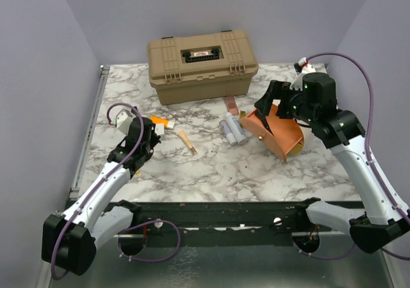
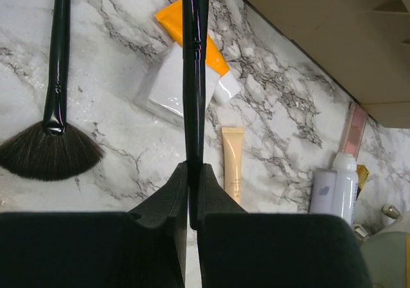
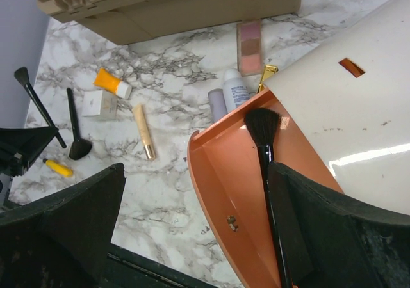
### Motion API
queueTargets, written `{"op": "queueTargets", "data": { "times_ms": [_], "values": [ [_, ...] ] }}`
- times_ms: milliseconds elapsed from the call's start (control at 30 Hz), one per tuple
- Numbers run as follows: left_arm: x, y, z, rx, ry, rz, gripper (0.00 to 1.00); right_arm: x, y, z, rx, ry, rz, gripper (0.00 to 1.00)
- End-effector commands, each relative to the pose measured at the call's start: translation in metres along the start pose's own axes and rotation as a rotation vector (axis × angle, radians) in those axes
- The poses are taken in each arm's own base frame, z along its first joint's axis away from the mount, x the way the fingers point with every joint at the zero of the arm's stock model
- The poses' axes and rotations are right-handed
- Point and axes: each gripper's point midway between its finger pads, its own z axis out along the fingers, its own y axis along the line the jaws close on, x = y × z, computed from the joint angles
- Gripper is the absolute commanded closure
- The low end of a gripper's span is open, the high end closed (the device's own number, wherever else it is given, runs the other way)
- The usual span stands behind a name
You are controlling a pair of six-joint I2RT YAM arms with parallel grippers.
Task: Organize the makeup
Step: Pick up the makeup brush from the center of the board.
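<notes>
My left gripper [image 2: 192, 169] is shut on the handle of a thin black brush [image 2: 194, 70], which points out over an orange tube [image 2: 206, 50] and a white box [image 2: 168, 95]. A black fan brush [image 2: 50, 152] lies on the marble to the left. A tan tube [image 2: 232, 163], pale bottles [image 2: 336, 185] and a blush palette [image 2: 354, 127] lie to the right. My right gripper [image 3: 195, 173] stands open over the rim of the orange pouch [image 3: 224, 166]. Its right finger sits beside a black brush [image 3: 262, 128] lying inside the pouch. A yellow pencil [image 3: 59, 168] lies near my left gripper [image 1: 148, 134].
The big tan hard case [image 1: 202, 64] stands shut at the back centre of the marble table [image 1: 211, 166]. The pouch [image 1: 282, 137] lies on its side at the right, under my right gripper [image 1: 269, 112]. Purple walls close in the left, right and back.
</notes>
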Motion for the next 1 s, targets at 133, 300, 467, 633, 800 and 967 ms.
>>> {"op": "queueTargets", "data": {
  "times_ms": [133, 300, 467, 633, 800, 967],
  "values": [
    [-0.029, -0.026, -0.015, 0.083, -0.073, -0.047, 1.00, -0.031, 0.022, -0.021, -0.109, -0.188, 0.101, 0.00],
    [-0.037, -0.033, -0.023, 0.119, -0.092, -0.064, 1.00, -0.039, 0.038, -0.042, -0.256, -0.338, 0.064, 0.00],
    [-0.046, -0.039, -0.032, 0.151, -0.121, -0.075, 1.00, -0.040, 0.030, -0.042, -0.188, -0.301, 0.089, 0.00],
    [-0.048, -0.035, -0.034, 0.153, -0.136, -0.081, 1.00, -0.036, 0.032, -0.038, -0.194, -0.259, 0.063, 0.00],
    [-0.048, -0.050, -0.040, 0.245, -0.136, -0.083, 1.00, -0.032, 0.033, -0.034, -0.189, -0.220, 0.065, 0.02],
    [-0.058, -0.071, -0.054, 0.368, -0.165, -0.064, 1.00, -0.029, 0.033, -0.023, -0.174, -0.167, 0.087, 0.06]
  ]
}}
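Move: My left hand already holds the makeup brush clear of the table. The orange drawer it should go to is about 11 cm ahead, some 45 cm right and 6 below. Near that hand, the white box is about 14 cm ahead, 2 right; the fan brush 9 ahead, 5 left, both well below. From my empty right hand, the held brush is about 42 cm left, 2 ahead, 14 lower; the drawer 11 ahead, 6 right, 24 below. I keep my left fingers shut on the handle and raise the brush nearly straight up, about 8 cm, away from the table and the white box, while tipping those fingers upward some 15 degrees. My right hand, open and empty, climbs about 6 cm away from the drawer, easing back slightly, then forward again as it sinks just over 1 cm; it tips up and rolls its left side higher. ##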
